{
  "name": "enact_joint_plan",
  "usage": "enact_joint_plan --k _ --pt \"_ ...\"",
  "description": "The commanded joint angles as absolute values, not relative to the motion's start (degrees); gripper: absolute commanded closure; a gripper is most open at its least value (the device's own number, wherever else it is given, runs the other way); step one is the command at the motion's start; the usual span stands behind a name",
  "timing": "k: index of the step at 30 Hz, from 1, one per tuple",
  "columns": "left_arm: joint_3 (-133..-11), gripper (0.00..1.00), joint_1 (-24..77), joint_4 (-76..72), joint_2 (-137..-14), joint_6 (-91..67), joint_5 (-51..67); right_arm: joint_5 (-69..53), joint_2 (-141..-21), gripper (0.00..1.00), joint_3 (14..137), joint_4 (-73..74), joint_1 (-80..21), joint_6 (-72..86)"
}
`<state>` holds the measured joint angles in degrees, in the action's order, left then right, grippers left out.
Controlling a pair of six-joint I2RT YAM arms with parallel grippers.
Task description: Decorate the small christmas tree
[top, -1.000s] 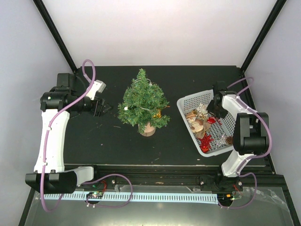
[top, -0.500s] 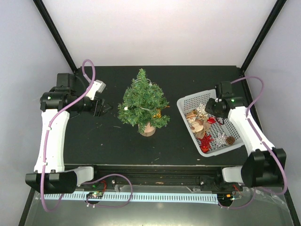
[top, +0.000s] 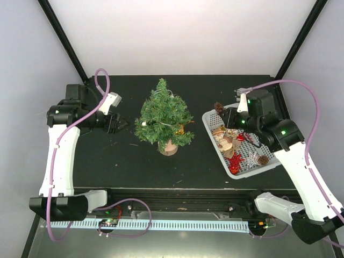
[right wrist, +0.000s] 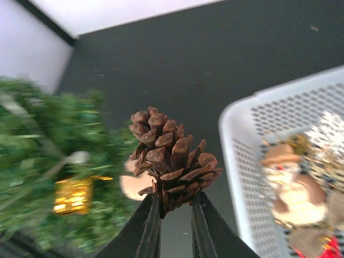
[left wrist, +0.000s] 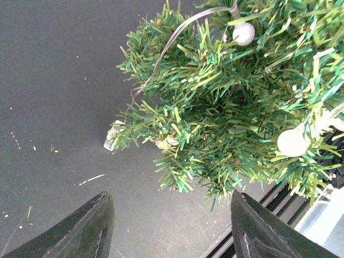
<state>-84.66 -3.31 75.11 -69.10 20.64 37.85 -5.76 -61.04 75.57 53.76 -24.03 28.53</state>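
Note:
The small christmas tree stands mid-table on a light-wood stump, with white beads, a wire string and a gold ornament on it. A brown pine cone is held above the table between the tree and the white basket, with my right gripper shut on its base. In the top view the cone shows at the basket's left corner. My left gripper hangs just left of the tree, open and empty, its fingers level with the branches.
The white mesh basket holds several ornaments: a snowman figure, red bows, a silver star and another pine cone. The table's front rail runs below the tree.
My right arm has lifted out of the basket with the pine cone and swung left toward the tree. The left arm has not moved.

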Motion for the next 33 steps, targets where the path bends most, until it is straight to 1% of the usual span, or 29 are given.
enact_joint_plan --k 1,4,11,21,25,33 --pt "-83.7 0.4 -3.6 74.7 -68.6 21.4 39.8 -10.7 -61.6 0.85 82.3 54.4 -28.9 28.1" --pt "-83.7 0.39 -3.6 74.2 -68.6 21.2 39.9 -12.9 -62.7 0.85 85.9 53.2 -32.3 29.7" --pt "-83.5 0.39 -3.6 74.2 -68.2 21.1 39.8 -13.5 -67.2 0.85 92.5 53.3 -39.6 30.7" --pt "-82.6 0.39 -3.6 74.5 -67.2 21.3 39.5 -15.1 -72.4 0.84 96.7 55.7 -42.7 30.2" --pt "-82.4 0.39 -3.6 74.5 -67.2 21.4 39.4 -15.4 -72.8 0.84 96.6 56.8 -42.9 30.2" --pt "-82.1 0.39 -3.6 74.4 -67.4 21.4 39.4 -14.5 -71.0 0.84 92.6 57.8 -43.0 30.6"
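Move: The pine cone, already held in the right fingers, is bound for the right side of the tree, whose middle is about 24 cm to that hand's left, roughly level with it fore and aft and some 12 cm lower. The gold parcel hangs about 18 cm left, level fore and aft, 20 cm down. The basket's middle is 12 cm right, 4 cm ahead and 27 cm down. From the idle left hand the tree is about 18 cm right, 2 cm ahead and 11 cm below. The pine cone stays pinched as the right hand carries it away from over the basket towards the tree's right side, about 12 cm left while climbing some 8 cm and drawing back 4–5 cm. The wrist swings about 25 degrees counter-clockwise along the way; the hand then slows beside the upper branches and sinks about 2 cm. ##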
